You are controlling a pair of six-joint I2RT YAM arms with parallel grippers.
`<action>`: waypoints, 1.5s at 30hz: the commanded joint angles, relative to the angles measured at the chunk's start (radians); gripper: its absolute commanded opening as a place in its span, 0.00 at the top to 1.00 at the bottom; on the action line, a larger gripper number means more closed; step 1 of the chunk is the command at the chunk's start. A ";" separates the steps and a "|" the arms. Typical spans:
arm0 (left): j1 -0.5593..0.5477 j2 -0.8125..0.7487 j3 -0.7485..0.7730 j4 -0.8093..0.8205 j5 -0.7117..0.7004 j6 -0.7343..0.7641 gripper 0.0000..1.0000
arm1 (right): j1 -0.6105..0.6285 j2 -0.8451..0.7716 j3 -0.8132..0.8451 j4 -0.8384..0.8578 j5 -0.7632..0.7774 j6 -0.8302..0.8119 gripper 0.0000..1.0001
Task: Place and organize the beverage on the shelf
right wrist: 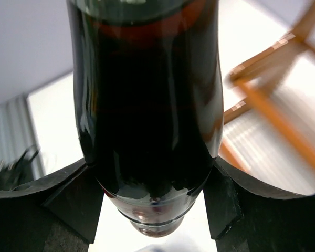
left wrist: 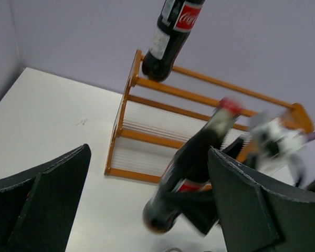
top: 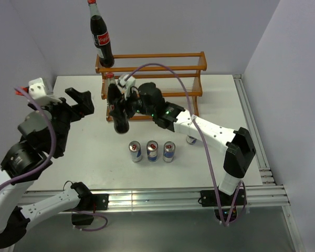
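Observation:
One cola bottle (top: 101, 39) stands at the left end of the shelf's (top: 168, 55) top tier; it also shows in the left wrist view (left wrist: 170, 37). My right gripper (top: 122, 111) is shut on the body of a second cola bottle (top: 117, 102), which hangs tilted in front of the shelf's left end. That bottle (right wrist: 147, 105) fills the right wrist view between the fingers (right wrist: 68, 205). My left gripper (top: 80, 103) stands wide open to the left of it, with nothing between its pads (left wrist: 42, 205). Three cans (top: 152, 150) stand in a row on the table.
A fourth can (top: 191, 139) is partly hidden behind the right forearm. The shelf's lower tiers (left wrist: 147, 136) lie just behind the held bottle (left wrist: 191, 168). Walls close the table at the back and sides, and a metal rail (top: 252, 121) runs along the right edge.

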 commanded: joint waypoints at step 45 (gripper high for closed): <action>-0.001 -0.072 -0.483 0.136 -0.077 0.027 0.01 | -0.381 0.211 0.946 -0.019 0.001 0.101 1.00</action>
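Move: The right hand already holds the bottle upright; the free spot on the top shelf lies about 26 cm ahead, 10 cm to its right and roughly level with it. The standing bottle on that shelf is some 27 cm ahead, 3 cm left and 13 cm up, and the middle can about 9 cm back, 9 cm right and 23 cm below. From the empty left hand the spot is roughly 30 cm ahead, 18 cm right, 16 cm below. Right hand arcs the bottle about 20 cm forward, up and right, dipping towards the top shelf; left sinks. ##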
